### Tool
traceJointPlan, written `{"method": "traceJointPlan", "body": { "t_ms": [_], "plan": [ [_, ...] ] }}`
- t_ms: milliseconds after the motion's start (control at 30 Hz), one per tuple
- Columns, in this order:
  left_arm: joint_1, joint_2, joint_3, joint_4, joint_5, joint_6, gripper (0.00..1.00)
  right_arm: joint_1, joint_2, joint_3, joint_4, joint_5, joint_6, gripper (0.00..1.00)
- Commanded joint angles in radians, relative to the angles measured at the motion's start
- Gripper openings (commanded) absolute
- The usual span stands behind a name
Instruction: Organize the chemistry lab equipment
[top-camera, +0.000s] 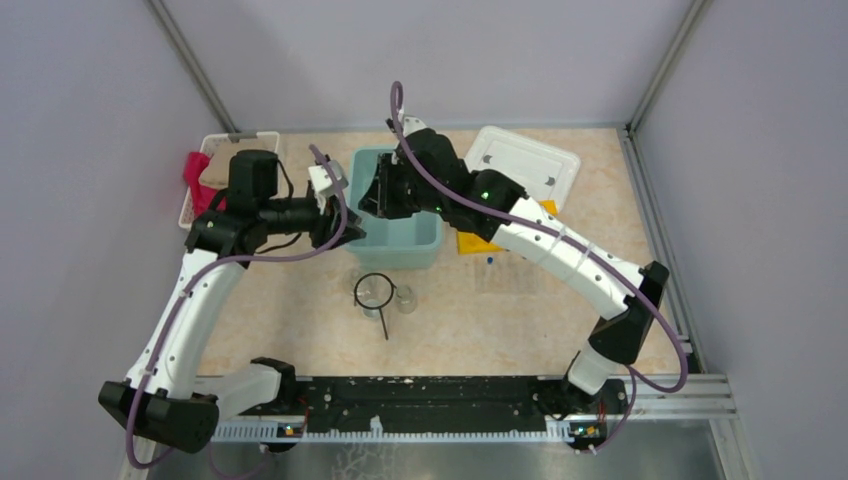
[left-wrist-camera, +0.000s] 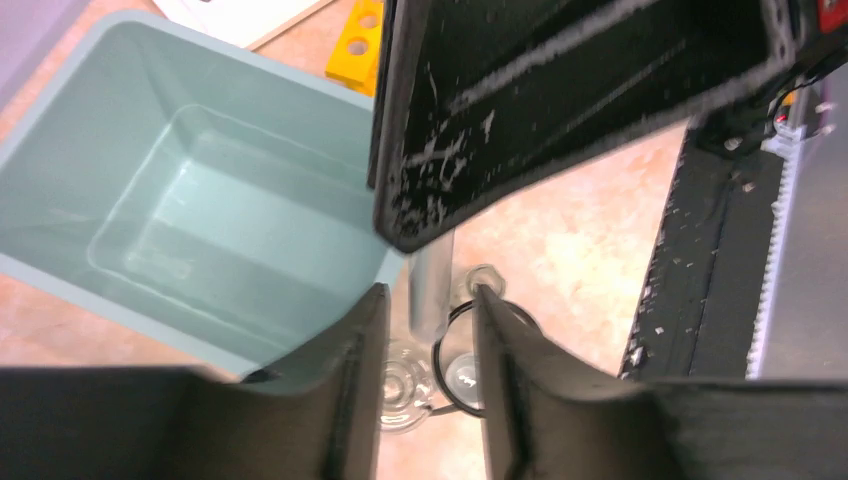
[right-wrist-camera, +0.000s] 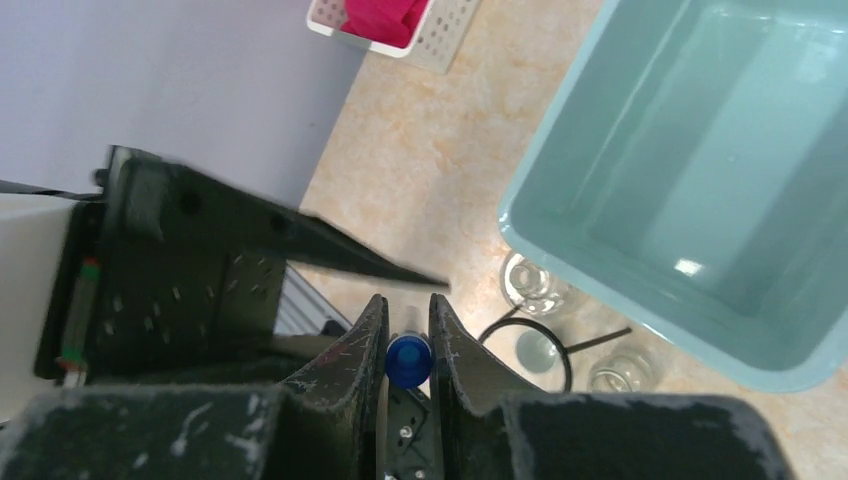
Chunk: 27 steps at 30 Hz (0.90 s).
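Note:
My right gripper (top-camera: 377, 195) hovers over the teal bin (top-camera: 400, 256) and is shut on a clear test tube with a blue cap (right-wrist-camera: 408, 360). The tube (left-wrist-camera: 432, 285) points toward my left gripper (top-camera: 335, 207), whose jaws stand open around its far end without closing on it. A black tripod stand with a ring top (top-camera: 373, 291) stands in front of the bin around one small glass beaker. A second beaker (top-camera: 405, 298) stands beside it. The yellow holed rack (top-camera: 470, 243) is partly hidden under my right arm. Faint test tubes (top-camera: 500, 270) lie near it.
A white lid (top-camera: 525, 160) lies at the back right. A white basket of red and tan cloths (top-camera: 215, 165) sits at the back left. The bin's inside (right-wrist-camera: 690, 150) holds nothing. The black rail (top-camera: 430, 400) runs along the near edge.

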<state>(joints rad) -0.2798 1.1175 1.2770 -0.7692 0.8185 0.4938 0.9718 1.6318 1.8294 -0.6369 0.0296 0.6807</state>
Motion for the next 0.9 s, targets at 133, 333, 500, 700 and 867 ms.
{"method": "traceJointPlan", "body": {
  "t_ms": [133,333,500,700,867],
  "plan": [
    [-0.001,-0.003,0.001,0.029,-0.094,-0.126,0.99,-0.108,-0.207,-0.12,-0.119,0.178,-0.071,0.0],
    [0.001,0.031,0.027,0.028,-0.175,-0.187,0.99,-0.269,-0.47,-0.414,-0.247,0.336,-0.081,0.0],
    [0.002,0.052,0.044,0.021,-0.236,-0.216,0.99,-0.343,-0.583,-0.638,-0.309,0.477,-0.046,0.0],
    [0.003,0.054,0.049,0.023,-0.258,-0.242,0.99,-0.361,-0.599,-0.824,-0.259,0.604,0.025,0.0],
    [0.004,0.062,0.05,0.009,-0.27,-0.241,0.99,-0.374,-0.551,-0.9,-0.194,0.636,0.044,0.0]
  ]
}}
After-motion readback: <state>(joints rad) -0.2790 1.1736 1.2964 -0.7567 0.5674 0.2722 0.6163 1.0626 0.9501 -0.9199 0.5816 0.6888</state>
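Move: Both hands are on the capped tube. From the right hand, at its capped end, the clear rack lies about 28 cm to the right, 3 cm ahead and 30 cm below. The yellow rack stands some 10 cm beyond the clear rack. The green bin's middle is about 15 cm ahead of the right hand, roughly level sideways and 28 cm below. From the left hand the clear rack is about 29 cm right, 4 cm ahead and 25 cm below. The left fingers spread wide and let go of the tube's lower part, then that hand eases a few centimetres forward, left and slightly down, turning some 15 degrees counter-clockwise. The right hand keeps its pinch at the blue cap and sweeps fast about 33 cm to the right across the near part of the bin, first nearly level and then sinking, 19 cm in all, towards the clear rack, while its fingers swing clockwise from pointing left to pointing forward and steeply down. ##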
